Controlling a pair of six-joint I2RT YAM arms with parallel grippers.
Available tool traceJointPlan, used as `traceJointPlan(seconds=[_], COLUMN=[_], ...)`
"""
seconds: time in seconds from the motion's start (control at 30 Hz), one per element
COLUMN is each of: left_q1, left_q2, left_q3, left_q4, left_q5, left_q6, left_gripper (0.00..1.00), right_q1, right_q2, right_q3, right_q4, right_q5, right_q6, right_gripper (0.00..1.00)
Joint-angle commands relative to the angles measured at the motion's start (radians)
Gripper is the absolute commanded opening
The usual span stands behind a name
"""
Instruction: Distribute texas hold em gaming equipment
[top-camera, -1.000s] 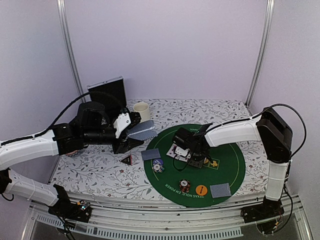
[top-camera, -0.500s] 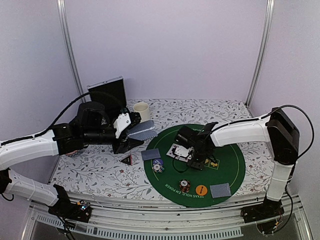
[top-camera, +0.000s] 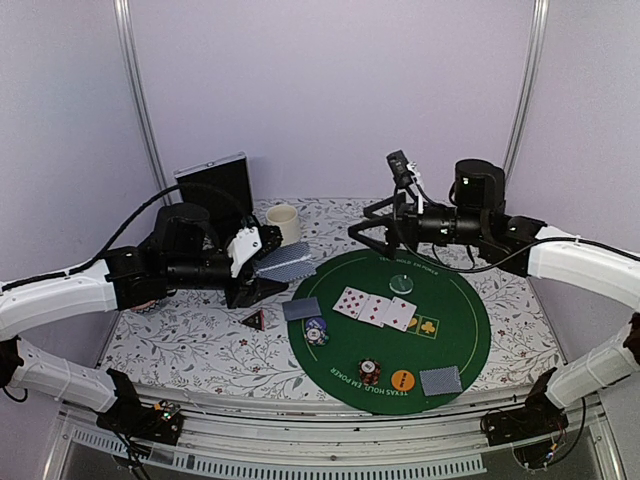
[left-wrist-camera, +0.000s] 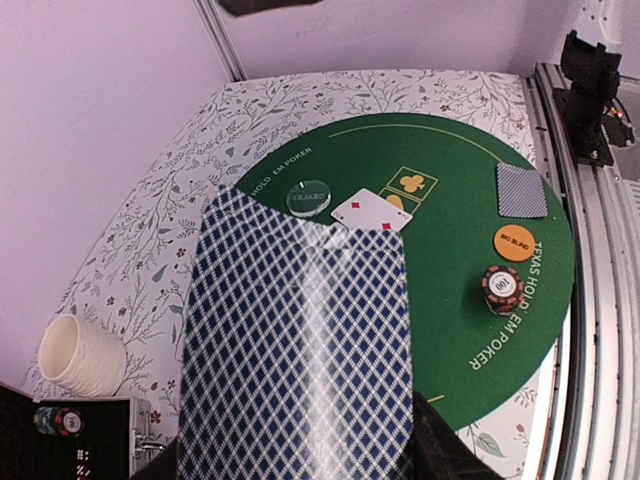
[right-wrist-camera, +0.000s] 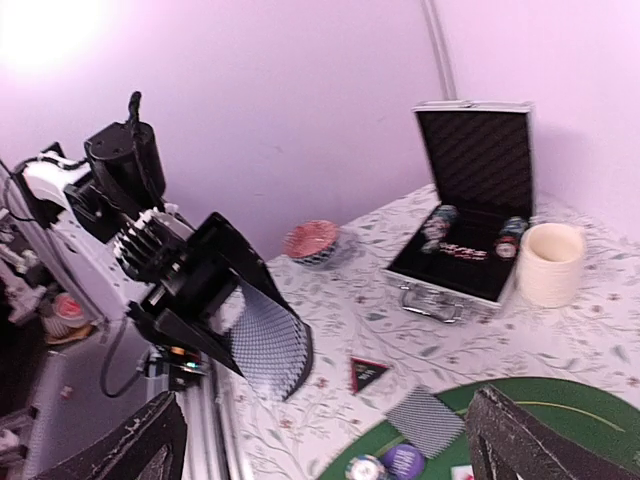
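My left gripper (top-camera: 268, 272) is part open around a deck of playing cards (left-wrist-camera: 300, 340) with blue-checked backs, held above the floral table left of the green mat (top-camera: 460, 320). My right gripper (top-camera: 384, 226) hangs open and empty, raised over the mat's far edge. Three face-up cards (top-camera: 375, 308) lie spread at the mat's centre, with a pale round chip (top-camera: 402, 283) behind them. A face-down card (top-camera: 300, 308) and a blue-white chip stack (top-camera: 317, 330) sit at the mat's left. The dark red stack (top-camera: 369, 371), orange disc (top-camera: 403, 380) and another face-down card (top-camera: 441, 380) lie near its front. The triangular token (top-camera: 255, 319) rests off the mat.
A cream mug (top-camera: 283, 222) and an open silver-edged black case (top-camera: 215, 185) with chips inside stand at the back left. A reddish bowl-like thing (right-wrist-camera: 312, 242) sits on the table's left side. White frame posts rise at both back corners.
My right gripper opened, lifted off the face-up cards and swung up and back over the mat's far edge. The cards now lie spread out. My left arm has not moved.
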Motion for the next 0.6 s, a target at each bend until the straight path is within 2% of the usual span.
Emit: traceJointPlan(seconds=[0.0, 0.2, 0.37, 0.47, 0.57], left_q1=[0.004, 0.004, 0.004, 0.004, 0.004], left_q2=[-0.023, -0.027, -0.021, -0.018, -0.019], left_q3=[-0.002, -0.004, -0.005, -0.003, -0.004], left_q4=[0.028, 0.028, 0.028, 0.027, 0.028], left_q5=[0.042, 0.048, 0.048, 0.044, 0.043], left_q6=[0.005, 0.006, 0.008, 0.007, 0.007], left_gripper=[0.52, 0.52, 0.52, 0.52, 0.52], right_q1=[0.014, 0.065, 0.088, 0.099, 0.102], right_q2=[0.197, 0.344, 0.421, 0.459, 0.486], right_q3=[0.028, 0.140, 0.186, 0.208, 0.222], right_q4=[0.266, 0.273, 0.311, 0.312, 0.306], right_q5=[-0.242, -0.288, -0.351, -0.371, -0.391], right_q6=[0.306, 0.306, 0.328, 0.339, 0.351], right_gripper=[0.99, 1.00, 0.92, 0.83, 0.63])
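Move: The card deck, still held by the left hand, lies about 13 cm to the right hand's left, some 3 cm back and 8 cm below it. On the table some 31 cm down are the face-down cards, 8 cm left and 4 cm ahead, and the face-up cards, 7 cm right and 4 cm ahead; the paper cups stand roughly 12 cm left, 21 cm ahead and 26 cm down. From the left hand, the deck's middle is about 3 cm right, 1 cm ahead and 1 cm below. The right hand comes back empty and wide open from dealing, sweeping some 10 cm left to the free end of the card deck while dipping about 7 cm and then rising again by 2, with a slight draw back at the end. On the way it rolls and swings counter-clockwise, each by about 20 degrees, then slows and starts closing its fingers around the deck's end, about a quarter of their opening, while the left hand stays practically still and keeps its grip on the deck. ##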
